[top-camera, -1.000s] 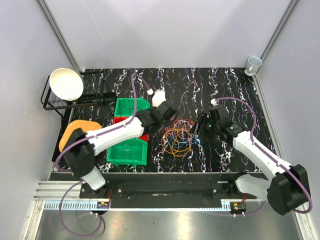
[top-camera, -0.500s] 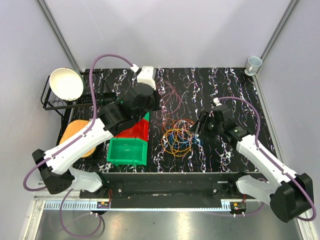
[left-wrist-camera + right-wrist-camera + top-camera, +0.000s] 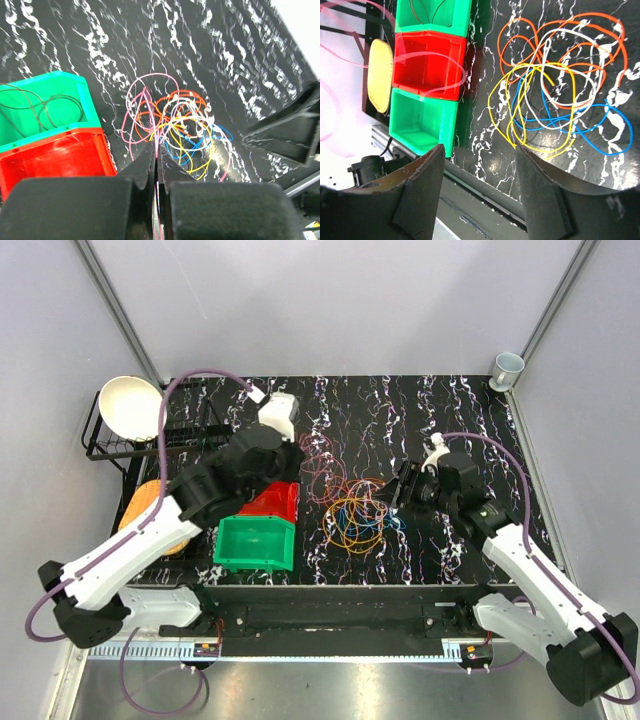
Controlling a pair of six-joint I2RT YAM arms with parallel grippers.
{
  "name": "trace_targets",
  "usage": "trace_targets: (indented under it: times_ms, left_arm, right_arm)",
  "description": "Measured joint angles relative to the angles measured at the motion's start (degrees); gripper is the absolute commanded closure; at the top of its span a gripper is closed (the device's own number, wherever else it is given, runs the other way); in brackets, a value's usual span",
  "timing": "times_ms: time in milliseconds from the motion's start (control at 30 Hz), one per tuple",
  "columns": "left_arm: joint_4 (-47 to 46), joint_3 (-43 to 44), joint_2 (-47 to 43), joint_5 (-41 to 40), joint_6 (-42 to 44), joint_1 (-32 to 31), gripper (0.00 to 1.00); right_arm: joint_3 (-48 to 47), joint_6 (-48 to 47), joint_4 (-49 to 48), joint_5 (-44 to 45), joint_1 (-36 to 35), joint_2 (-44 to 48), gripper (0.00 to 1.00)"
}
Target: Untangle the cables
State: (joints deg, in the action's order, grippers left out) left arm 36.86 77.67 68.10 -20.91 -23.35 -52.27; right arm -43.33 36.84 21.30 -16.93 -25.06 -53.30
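The cables (image 3: 356,516) lie in a loose tangle of orange, yellow, blue and white loops mid-table. My left gripper (image 3: 298,458) hovers just left of the tangle, above the bins. It is shut on a pink cable (image 3: 128,120) that runs up between its fingers (image 3: 145,160) from the tangle (image 3: 182,125). My right gripper (image 3: 404,492) sits at the tangle's right edge. Its jaws (image 3: 480,150) stand open with nothing between them, and the yellow and blue loops (image 3: 545,115) lie just ahead of them.
Green and red bins (image 3: 258,535) stand left of the tangle; the far green one (image 3: 40,117) holds a dark wire. A black rack with a white bowl (image 3: 132,408) is at the far left, an orange pad (image 3: 148,508) is below it, and a cup (image 3: 508,367) is at the far right corner.
The left arm has lifted away from the tangle and swung back left, drawing the pink cable out with it. The right gripper has risen slightly.
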Motion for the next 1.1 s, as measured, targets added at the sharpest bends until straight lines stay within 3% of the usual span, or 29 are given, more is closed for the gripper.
trace_targets:
  times_ms: [333, 533, 800, 1100]
  left_arm:
    - [2.86, -2.1, -5.55, -9.86, -1.73, 0.33, 1.0]
    - [5.29, -6.95, -5.9, -15.91, -5.7, 4.09, 1.0]
    - [5.42, -12.37, -7.15, -17.0, -10.03, 13.77, 1.0]
    - [5.31, -12.7, -7.23, -18.36, -15.02, 14.88, 1.0]
  right_arm:
    - [2.49, 2.62, -1.14, -2.16, 0.0, 0.35, 0.36]
    - [4.15, 3.41, -1.36, -2.27, 0.0, 2.6, 0.36]
    - [4.79, 3.63, -1.73, -2.27, 0.0, 2.49, 0.36]
    - [4.9, 3.58, -1.79, -2.25, 0.0, 1.57, 0.36]
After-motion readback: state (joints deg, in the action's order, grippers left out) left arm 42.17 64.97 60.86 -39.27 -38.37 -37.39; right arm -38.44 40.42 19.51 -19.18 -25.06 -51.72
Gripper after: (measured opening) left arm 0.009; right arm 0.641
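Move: The shut left gripper already holds the pink cable, which hangs free. The red box it goes to is centred about 13 cm to its left, 6 cm ahead and some 28 cm below. The far green box lies 10 cm beyond the red one and the near green box about 11 cm nearer. The remaining cable pile is roughly 10 cm right of the gripper and 3 cm ahead. From the right gripper, the red box is some 31 cm left, 7 cm ahead and 17 cm below. Swing the left gripper about 15 cm to the left, away from the cable pile and over towards the red box, lifting it slightly first, then sinking to end some 5 cm lower than it began. Turn it about 35 degrees counter-clockwise on the way and keep the fingers shut on the pink cable. Ease the open right gripper a couple of centimetres down and back, holding nothing. ##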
